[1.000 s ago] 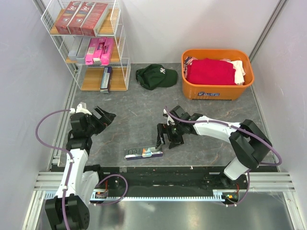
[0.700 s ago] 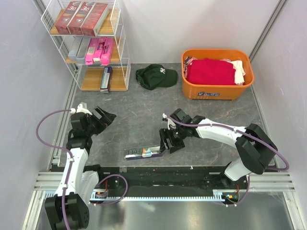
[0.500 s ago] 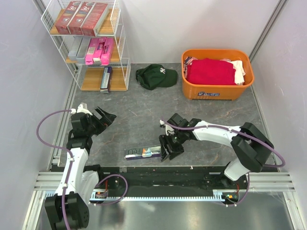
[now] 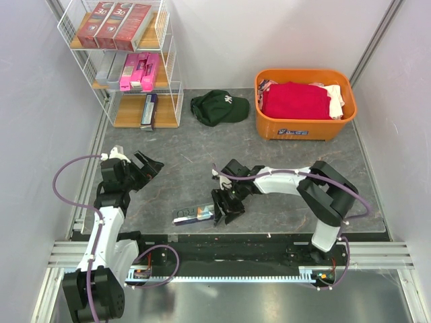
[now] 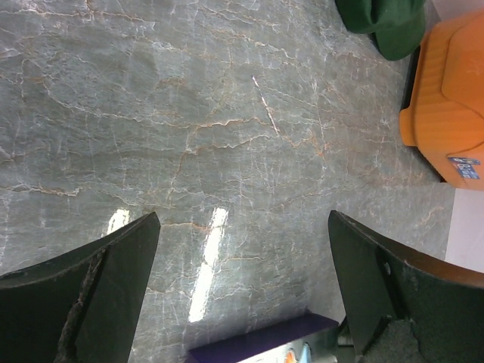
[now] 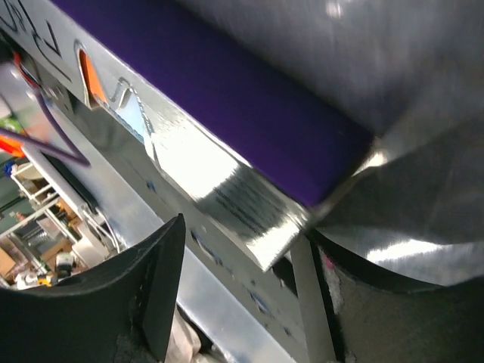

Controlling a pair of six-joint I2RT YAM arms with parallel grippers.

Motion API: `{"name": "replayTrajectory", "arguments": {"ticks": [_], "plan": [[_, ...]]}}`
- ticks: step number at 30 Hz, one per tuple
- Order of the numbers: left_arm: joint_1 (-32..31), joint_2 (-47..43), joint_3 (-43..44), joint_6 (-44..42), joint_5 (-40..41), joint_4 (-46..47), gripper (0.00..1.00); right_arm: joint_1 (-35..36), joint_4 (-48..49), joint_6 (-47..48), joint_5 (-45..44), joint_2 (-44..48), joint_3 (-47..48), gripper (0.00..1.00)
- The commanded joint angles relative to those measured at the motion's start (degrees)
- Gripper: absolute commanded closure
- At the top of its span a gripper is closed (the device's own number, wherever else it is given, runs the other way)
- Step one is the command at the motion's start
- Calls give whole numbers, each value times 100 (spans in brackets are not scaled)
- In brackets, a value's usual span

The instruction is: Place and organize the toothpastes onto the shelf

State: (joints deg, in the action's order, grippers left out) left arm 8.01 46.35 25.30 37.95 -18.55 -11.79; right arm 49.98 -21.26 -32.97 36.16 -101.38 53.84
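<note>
One shiny silver and purple toothpaste box lies flat near the table's front edge. My right gripper is down at its right end, jaws part open at that end. In the right wrist view the box lies beyond the fingertips of the right gripper. My left gripper hangs open over bare table to the left. In its own view the left gripper holds nothing, and the box's purple side shows below. The shelf at the back left carries red, grey and pink toothpastes, and one on its bottom board.
A dark green cap lies behind the middle of the table. An orange tub full of clothes stands at the back right. The metal rail of the table's front edge runs just below the box.
My right gripper has moved left and toward the front edge onto the box's right end, and its jaws have partly closed from wide open. The box has shifted slightly left. The left arm has stayed put.
</note>
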Motion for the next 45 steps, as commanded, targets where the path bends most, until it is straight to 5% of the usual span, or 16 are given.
{"name": "replayTrajectory", "arguments": {"ticks": [1,11,26,30,45], "plan": [[-10,32,54,-254,-105,177,0,-128,412,-16,-205,-408,792,35],[-10,15,10,-271,-79,142,0,-919,1958,-983,260,-988,1584,34],[-10,-249,-78,-280,-114,19,0,-796,-466,115,-1735,21,1831,17],[-10,-354,-148,-280,-123,-7,0,-788,-520,-42,-1560,233,1630,2],[-10,-398,-262,-280,-132,37,0,-23,95,-728,-1094,-240,1637,2]]}}
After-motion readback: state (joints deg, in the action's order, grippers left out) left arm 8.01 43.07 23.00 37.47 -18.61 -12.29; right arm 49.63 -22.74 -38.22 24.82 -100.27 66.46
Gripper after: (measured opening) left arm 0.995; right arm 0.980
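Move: The last toothpaste box lies nearly crosswise, its middle about 8 cm left of the right hand, 2 cm farther out and 1 cm lower; its right end is close by the fingertips. The table's near edge runs roughly 4 cm behind this hand, and the green cap lies far out, about 38 cm ahead and 1 cm left. From the idle left hand the box is some 14 cm back, 15 cm right and 10 cm below. The toothpaste box's right end is swept forward and left by the right hand, which drives about 15 cm forward and 6 cm left while rising about 4 cm. The hand then shifts back right and climbs a little more, opens its part-open fingers fully, and draws back some 7 cm to hover over the box's far end, touching nothing. ##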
